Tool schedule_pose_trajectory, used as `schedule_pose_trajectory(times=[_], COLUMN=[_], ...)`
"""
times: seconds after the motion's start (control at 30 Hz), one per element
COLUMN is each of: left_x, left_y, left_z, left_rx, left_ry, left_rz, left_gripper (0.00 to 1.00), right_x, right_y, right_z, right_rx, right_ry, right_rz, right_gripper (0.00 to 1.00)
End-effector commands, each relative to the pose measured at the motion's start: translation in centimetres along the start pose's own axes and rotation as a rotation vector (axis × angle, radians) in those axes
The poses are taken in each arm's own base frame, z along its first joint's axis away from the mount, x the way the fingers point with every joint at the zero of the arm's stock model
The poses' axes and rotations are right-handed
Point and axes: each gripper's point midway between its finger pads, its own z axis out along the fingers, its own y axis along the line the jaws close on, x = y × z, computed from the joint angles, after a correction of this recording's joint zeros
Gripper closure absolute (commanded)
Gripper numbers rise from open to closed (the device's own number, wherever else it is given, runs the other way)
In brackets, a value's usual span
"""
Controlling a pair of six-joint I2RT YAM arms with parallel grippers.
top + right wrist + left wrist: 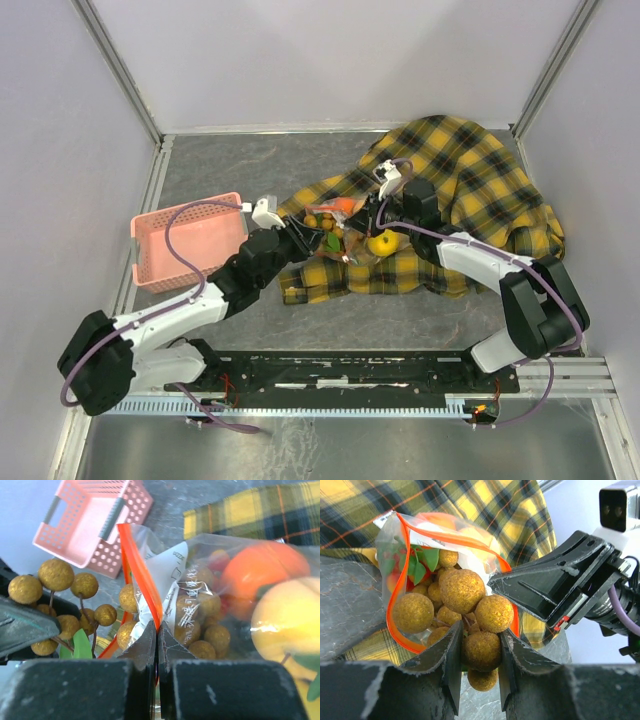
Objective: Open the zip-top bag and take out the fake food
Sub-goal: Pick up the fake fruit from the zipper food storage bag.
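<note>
The zip-top bag [200, 555] is held up above the plaid cloth with its red-orange zip strip [137, 565] parted into an open loop. My right gripper [157, 630] is shut on that strip beside the white label [167, 572]. My left gripper [480, 635] is shut on a ball of the tan-brown grape bunch [462, 590], which sits half out of the bag's mouth with its green leaves [422, 562] behind. An orange fruit [260, 572] and a yellow fruit [285, 620] remain inside the bag. In the top view both grippers meet at the bag [345, 225].
A pink basket [190, 240] stands left of the bag, close to my left arm. The yellow-black plaid cloth [470, 190] is bunched over the right half of the grey table. White walls enclose the back and both sides.
</note>
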Motion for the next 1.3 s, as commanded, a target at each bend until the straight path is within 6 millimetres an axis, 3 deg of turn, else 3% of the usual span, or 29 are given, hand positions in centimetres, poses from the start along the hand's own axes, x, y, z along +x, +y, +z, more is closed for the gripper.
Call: schedule_pose_trajectory(times=[0.0,0.23,0.4,0.6,0.7,0.8,0.87,1.07,1.2,1.27], left_x=[-3.3,-4.6,-3.1,-2.2,-3.0,-4.1,-4.7,-6.3,-5.0,-3.6], left_y=[-0.1,1.1,1.4,1.8,1.6,1.2,1.3,3.0,3.5,2.6], left_z=[-1.2,-0.8,0.9,1.9,1.7,0.9,0.2,-1.7,-0.9,-0.2], left_rx=[-0.012,-0.042,-0.041,-0.041,-0.034,-0.023,-0.026,-0.072,-0.061,-0.004], left_ry=[-0.119,-0.154,-0.096,-0.082,-0.115,-0.155,-0.181,-0.249,-0.200,-0.136], left_rz=[0.038,-0.008,-0.001,-0.007,-0.005,0.002,0.003,-0.003,-0.005,-0.007], left_gripper=[0.87,0.89,0.89,0.90,0.90,0.90,0.90,0.90,0.89,0.87], right_x=[-2.4,-1.8,-0.8,-0.2,0.8,1.7,2.1,2.8,2.7,2.6], right_y=[4.2,8.4,11.6,13.4,12.6,8.9,7.7,7.5,8.5,9.5], right_z=[-0.6,-1.4,-1.5,-1.8,-1.5,-0.5,-0.2,0.0,-0.1,-0.3], right_rx=[-0.216,-0.416,-0.522,-0.577,-0.522,-0.308,-0.246,-0.256,-0.309,-0.364], right_ry=[-0.096,-0.076,-0.036,0.008,0.055,0.112,0.133,0.156,0.145,0.132], right_rz=[-0.082,-0.180,-0.229,-0.227,-0.240,-0.238,-0.233,-0.221,-0.220,-0.215], right_gripper=[0.98,0.98,0.98,0.98,0.98,0.98,0.98,0.98,0.98,0.98])
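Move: The left hand already holds the brown fruit cluster; the bag mouth around its lower part is about 3 cm ahead, 3 cm to the right and 3 cm below, with the orange fruit roughly 9 cm ahead, 6 cm right, the peach some 13 cm right, 1 cm ahead, both about 8 cm lower, and the basket some 36 cm left, 2 cm ahead. From the right hand, already pinching the zip edge, the mouth's middle is level ahead, 5 cm left, 3 cm lower. Still gripping the brown cluster, the left hand works it at the bag mouth, up and left, down about 5 cm, then up and left again, ending some 5 cm left of its start. The right hand keeps its pinch on the orange zip edge and drags the bag back about 7 cm and left 5, rising then sinking again, turning some 20 degrees counter-clockwise. ##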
